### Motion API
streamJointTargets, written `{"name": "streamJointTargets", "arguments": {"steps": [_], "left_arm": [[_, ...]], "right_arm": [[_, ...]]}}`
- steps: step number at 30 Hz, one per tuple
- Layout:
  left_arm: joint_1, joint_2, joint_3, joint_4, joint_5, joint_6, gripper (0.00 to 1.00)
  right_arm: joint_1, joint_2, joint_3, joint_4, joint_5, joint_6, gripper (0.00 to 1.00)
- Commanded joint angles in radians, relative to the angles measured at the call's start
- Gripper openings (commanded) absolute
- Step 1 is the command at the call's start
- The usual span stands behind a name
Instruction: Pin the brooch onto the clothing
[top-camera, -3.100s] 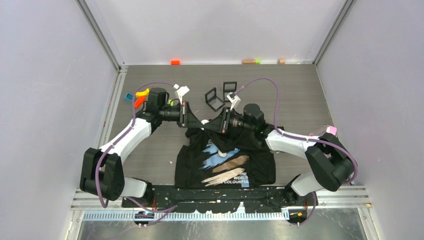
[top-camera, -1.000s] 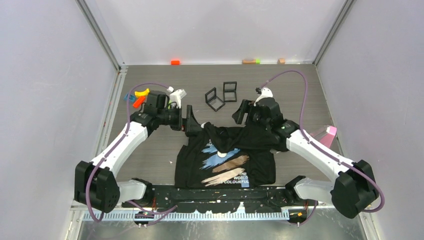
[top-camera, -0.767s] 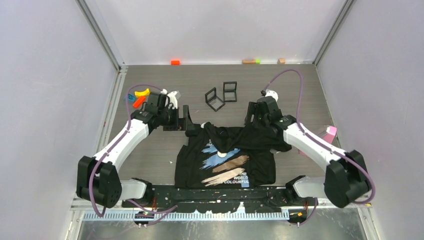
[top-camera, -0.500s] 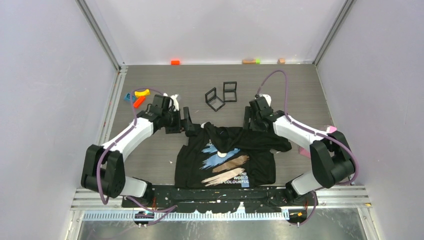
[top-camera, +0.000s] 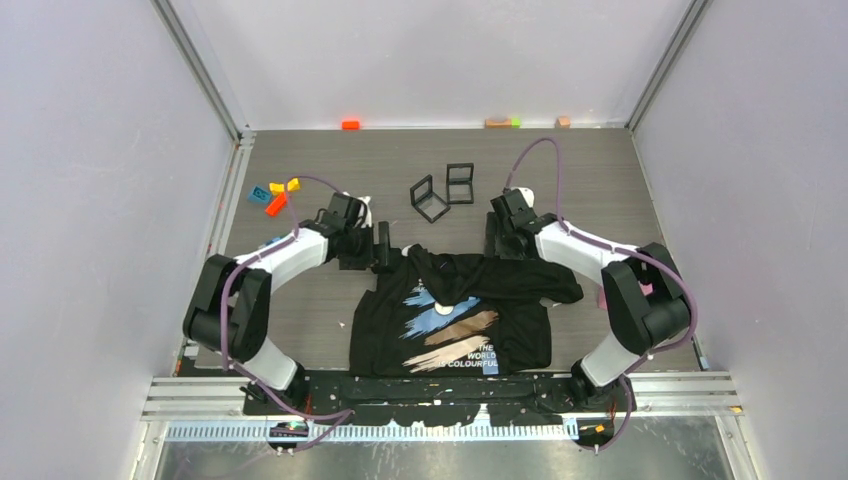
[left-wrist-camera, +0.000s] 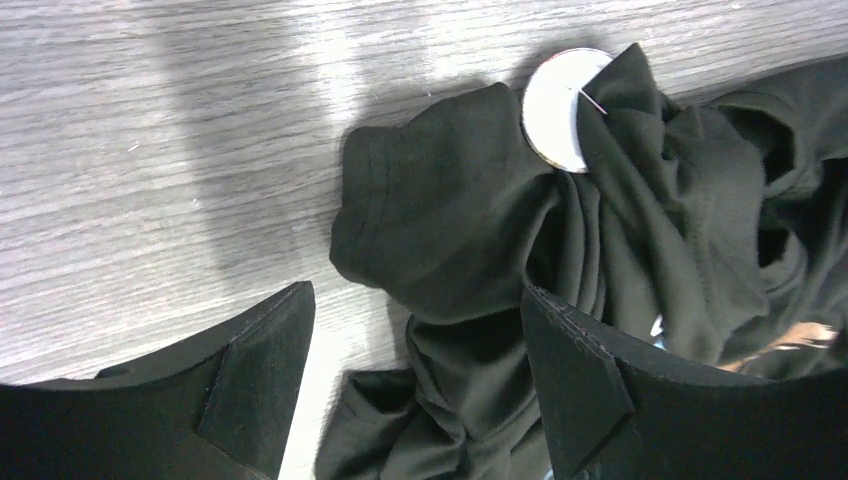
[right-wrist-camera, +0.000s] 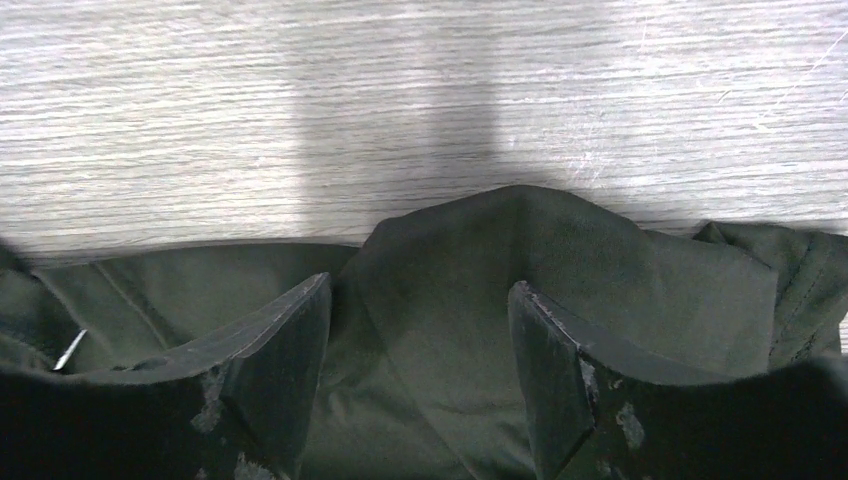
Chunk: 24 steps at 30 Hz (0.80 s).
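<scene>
The clothing (top-camera: 450, 325), a black T-shirt with blue, tan and cream streaks and white text, lies front up on the table, its top part bunched. The brooch (left-wrist-camera: 555, 108), a round white disc with a thin pin, sits against the bunched fabric (left-wrist-camera: 450, 230). My left gripper (top-camera: 381, 247) (left-wrist-camera: 415, 300) is open, its fingers either side of a rumpled sleeve fold. My right gripper (top-camera: 497, 238) (right-wrist-camera: 420, 285) is open over the shirt's top edge (right-wrist-camera: 520, 260), a fold between the fingers. A thin bright sliver (right-wrist-camera: 68, 350) shows at the left of the right wrist view.
Two black square frames (top-camera: 440, 192) stand behind the shirt. Small coloured blocks (top-camera: 275, 193) lie at the left, an orange block (top-camera: 350, 124) and tan and green ones (top-camera: 500, 122) along the back wall. A metal rail (top-camera: 440, 400) runs along the near edge.
Both arms have folded in and come down to the shirt's top edge. The right gripper moved right and lower; the left gripper shifted slightly left. Both sets of jaws opened wide.
</scene>
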Motion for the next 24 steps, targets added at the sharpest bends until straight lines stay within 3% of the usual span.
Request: {"name": "streamJointTargets", "arguments": {"steps": [1,4,6,11,14,18,24], "left_arm": [[-0.037,0.045,0.064,0.025,-0.083,0.038,0.77],[-0.050,0.084,0.086,0.021,-0.105,0.044,0.73],[-0.053,0.107,0.089,0.042,-0.098,0.040,0.64],[-0.055,0.181,0.095,0.107,-0.013,0.018,0.23],[-0.052,0.204,0.106,0.109,-0.019,0.009,0.01],[-0.033,0.157,0.099,0.149,-0.053,-0.030,0.00],[0.054,-0.060,0.130,0.145,-0.150,-0.044,0.00]], "right_arm": [[0.001,0.034,0.043,-0.009,0.028,-0.006,0.69],[0.001,0.061,0.051,-0.010,0.023,0.001,0.66],[0.000,0.090,0.060,-0.013,0.022,0.011,0.57],[-0.008,0.101,0.073,-0.037,0.043,0.030,0.24],[-0.032,0.066,0.068,-0.049,0.062,0.033,0.13],[-0.085,-0.001,0.089,-0.073,0.072,0.024,0.01],[-0.165,-0.128,0.238,-0.179,0.107,-0.027,0.00]]}}
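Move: The left sleeve bunch lies about 2 cm ahead of the left hand, 2 cm to its right and 3 cm down. From that hand the collar-side brooch is about 3 cm ahead and 6 cm right, and the chest brooch about 9 cm back and 13 cm right. The shirt's far edge by the right shoulder lies directly under the right hand, some 2 cm down. The right-hand open black box stands about 13 cm ahead and 11 cm left of that hand. Both open grippers sink 2 to 3 cm onto the shirt, the left also easing forward and right to the sleeve bunch, and they shut on the black cloth, left on the sleeve and right on the far edge at the right shoulder. Keeping their pinches, they spread it: the right hand draws about 5 cm to the right, then lifts some 4 cm with a little forward and a slight clockwise turn, while the left goes on forward about 2 cm, rises as much and edges back to the left. ##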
